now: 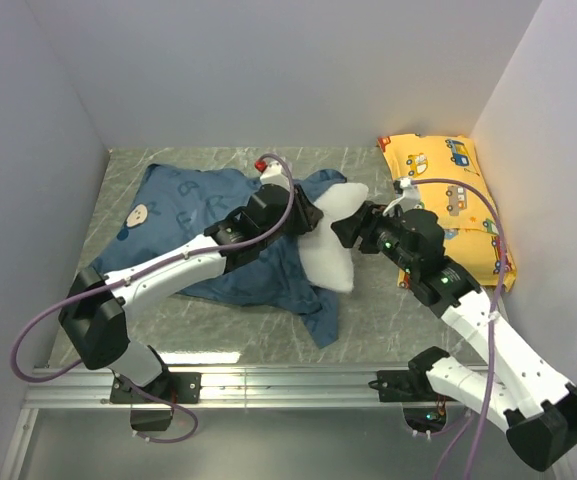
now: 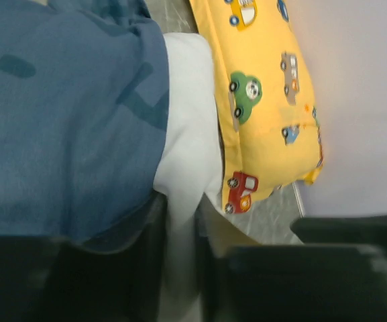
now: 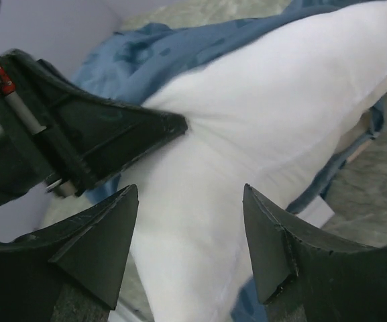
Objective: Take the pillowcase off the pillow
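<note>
The blue pillowcase lies crumpled at left centre, and the white pillow sticks out of its right end. My left gripper sits where the case's edge meets the pillow. In the left wrist view its jaws stand narrowly apart, pinching a fold of white pillow beside the blue pillowcase. My right gripper faces it from the right. In the right wrist view it is open, straddling the pillow's bare corner, with the pillowcase behind.
A yellow car-print pillow lies against the right wall, close behind the right arm, and it shows again in the left wrist view. White walls close in the grey marbled table on three sides.
</note>
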`<action>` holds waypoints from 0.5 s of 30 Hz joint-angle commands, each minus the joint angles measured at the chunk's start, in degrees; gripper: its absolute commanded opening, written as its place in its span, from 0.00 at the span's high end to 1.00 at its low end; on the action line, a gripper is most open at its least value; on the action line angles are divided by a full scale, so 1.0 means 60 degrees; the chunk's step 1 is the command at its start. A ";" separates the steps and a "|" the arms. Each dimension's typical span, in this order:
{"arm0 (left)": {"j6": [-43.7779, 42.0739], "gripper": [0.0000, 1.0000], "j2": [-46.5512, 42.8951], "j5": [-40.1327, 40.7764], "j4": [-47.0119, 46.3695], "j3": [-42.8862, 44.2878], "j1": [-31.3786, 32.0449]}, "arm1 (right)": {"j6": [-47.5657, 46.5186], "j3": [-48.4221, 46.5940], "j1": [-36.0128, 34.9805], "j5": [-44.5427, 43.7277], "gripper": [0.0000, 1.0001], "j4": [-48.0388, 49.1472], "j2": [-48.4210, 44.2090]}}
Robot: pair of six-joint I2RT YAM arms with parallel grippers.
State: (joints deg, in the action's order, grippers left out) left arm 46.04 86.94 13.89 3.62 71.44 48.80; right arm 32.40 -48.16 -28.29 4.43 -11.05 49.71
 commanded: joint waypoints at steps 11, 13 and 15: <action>-0.0466 0.27 -0.1246 0.0524 0.0796 0.0851 0.0158 | -0.0859 0.0337 -0.0470 -0.1426 0.28 -0.0149 0.0737; -0.0932 0.26 -0.1481 0.1301 0.1387 0.1042 0.0158 | -0.1035 0.0235 -0.0484 -0.1295 0.28 -0.0369 0.0898; -0.1533 0.19 -0.1380 0.1595 0.2437 0.1203 0.0144 | -0.1137 0.0263 -0.0630 -0.1207 0.28 -0.0342 0.1030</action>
State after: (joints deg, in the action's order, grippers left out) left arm 42.54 80.77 17.43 9.34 74.94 49.58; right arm 27.88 -44.88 -30.83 -2.17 -12.78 54.98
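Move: The white pillow is propped between the hands, its upper part in the left fingers, which are only slightly parted; its middle lies about level with the left hand, 6 cm to its right and roughly 14 cm below. From the right hand that middle is some 6 cm ahead, 2 cm left and 16 cm down. The pillowcase's bulk lies about 23 cm left of the left hand and 5 cm ahead; the yellow pillow is 26 cm right of the right hand and 17 cm ahead. The white pillow is let go by the left fingers, which spread wide as the hand dips slightly back and right, then rises clear of it by about 5 cm, drifting left. The right hand, fingers staying open, sinks some 6.5 cm towards the pillow, rolling its left side down about 10 degrees and tipping slightly downward, then hovers close over the fabric without closing. ##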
